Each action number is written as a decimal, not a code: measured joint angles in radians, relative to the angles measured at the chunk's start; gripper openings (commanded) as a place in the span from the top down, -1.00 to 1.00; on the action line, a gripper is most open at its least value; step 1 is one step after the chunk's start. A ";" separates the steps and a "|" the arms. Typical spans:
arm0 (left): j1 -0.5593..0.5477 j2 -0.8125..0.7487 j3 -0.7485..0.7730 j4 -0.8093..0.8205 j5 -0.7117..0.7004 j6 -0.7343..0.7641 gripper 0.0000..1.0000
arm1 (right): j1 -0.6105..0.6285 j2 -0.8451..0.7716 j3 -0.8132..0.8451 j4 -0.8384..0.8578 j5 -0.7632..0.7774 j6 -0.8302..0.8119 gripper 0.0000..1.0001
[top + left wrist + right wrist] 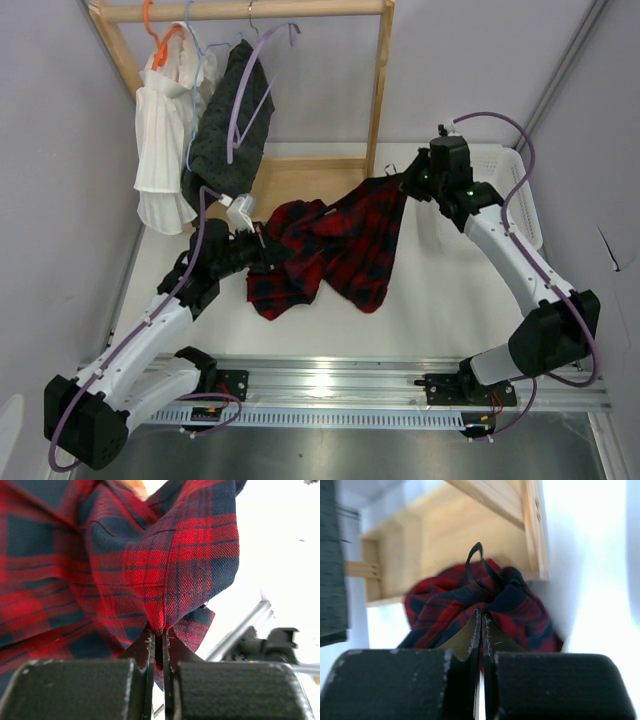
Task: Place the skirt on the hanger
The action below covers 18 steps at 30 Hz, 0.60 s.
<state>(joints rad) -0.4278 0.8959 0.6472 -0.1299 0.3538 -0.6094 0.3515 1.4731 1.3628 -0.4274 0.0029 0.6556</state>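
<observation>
The red-and-black checked skirt (335,245) hangs stretched between both arms above the white table. My left gripper (268,248) is shut on its left edge; in the left wrist view the cloth (165,580) is pinched between the fingertips (161,632). My right gripper (397,183) is shut on the skirt's upper right corner, where the bunched cloth (485,600) and a black loop (479,562) show above the jaws (481,617). The lilac hanger (250,95) hangs from the wooden rail (250,10) at the back, over a dark dotted garment (232,130).
A white pleated garment (165,150) on an orange hanger (160,40) and a pale blue hanger (200,60) share the rail. The wooden rack's post (380,90) and base (300,180) stand behind the skirt. A white basket (510,190) sits at the right.
</observation>
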 measured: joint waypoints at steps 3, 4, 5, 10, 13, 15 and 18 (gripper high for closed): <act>0.007 0.007 0.045 -0.008 0.055 0.010 1.00 | -0.018 -0.032 0.033 -0.019 0.000 -0.012 1.00; 0.015 0.010 0.060 -0.010 0.079 0.011 1.00 | -0.026 -0.035 0.053 -0.039 -0.001 -0.018 1.00; 0.025 0.013 0.075 -0.012 0.100 0.013 1.00 | -0.035 -0.035 0.077 -0.056 -0.001 -0.024 1.00; 0.111 0.024 0.192 -0.071 0.182 0.016 1.00 | -0.051 -0.041 0.199 -0.141 -0.008 -0.048 1.00; 0.171 0.027 0.277 -0.122 0.193 0.016 1.00 | -0.044 -0.083 0.199 -0.151 -0.012 -0.057 1.00; 0.209 0.027 0.303 -0.127 0.199 0.015 1.00 | -0.031 -0.145 0.146 -0.148 -0.011 -0.060 1.00; 0.251 0.042 0.277 -0.111 0.220 0.002 1.00 | 0.000 -0.267 0.002 -0.142 -0.008 -0.053 1.00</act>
<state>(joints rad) -0.1764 0.9375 0.9237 -0.2405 0.5743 -0.6071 0.3519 1.2057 1.3651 -0.5694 -0.0048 0.6029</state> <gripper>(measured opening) 0.038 0.010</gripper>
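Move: Both hands already pinch the skirt's waist. The purple hanger's middle lies some 20 cm ahead of the left hand, straight in line and about 25 cm higher; the dark grey skirt hangs roughly 7 cm left of that hanger. The rack base is about 23 cm ahead and 10 cm right of the left hand, down on the table. From the right hand the hanger is about 5 cm ahead, 31 cm left and 20 cm up. Both hands lift the pinched skirt about 9 cm, left easing forward-left, right then pulling back some 6 cm. ##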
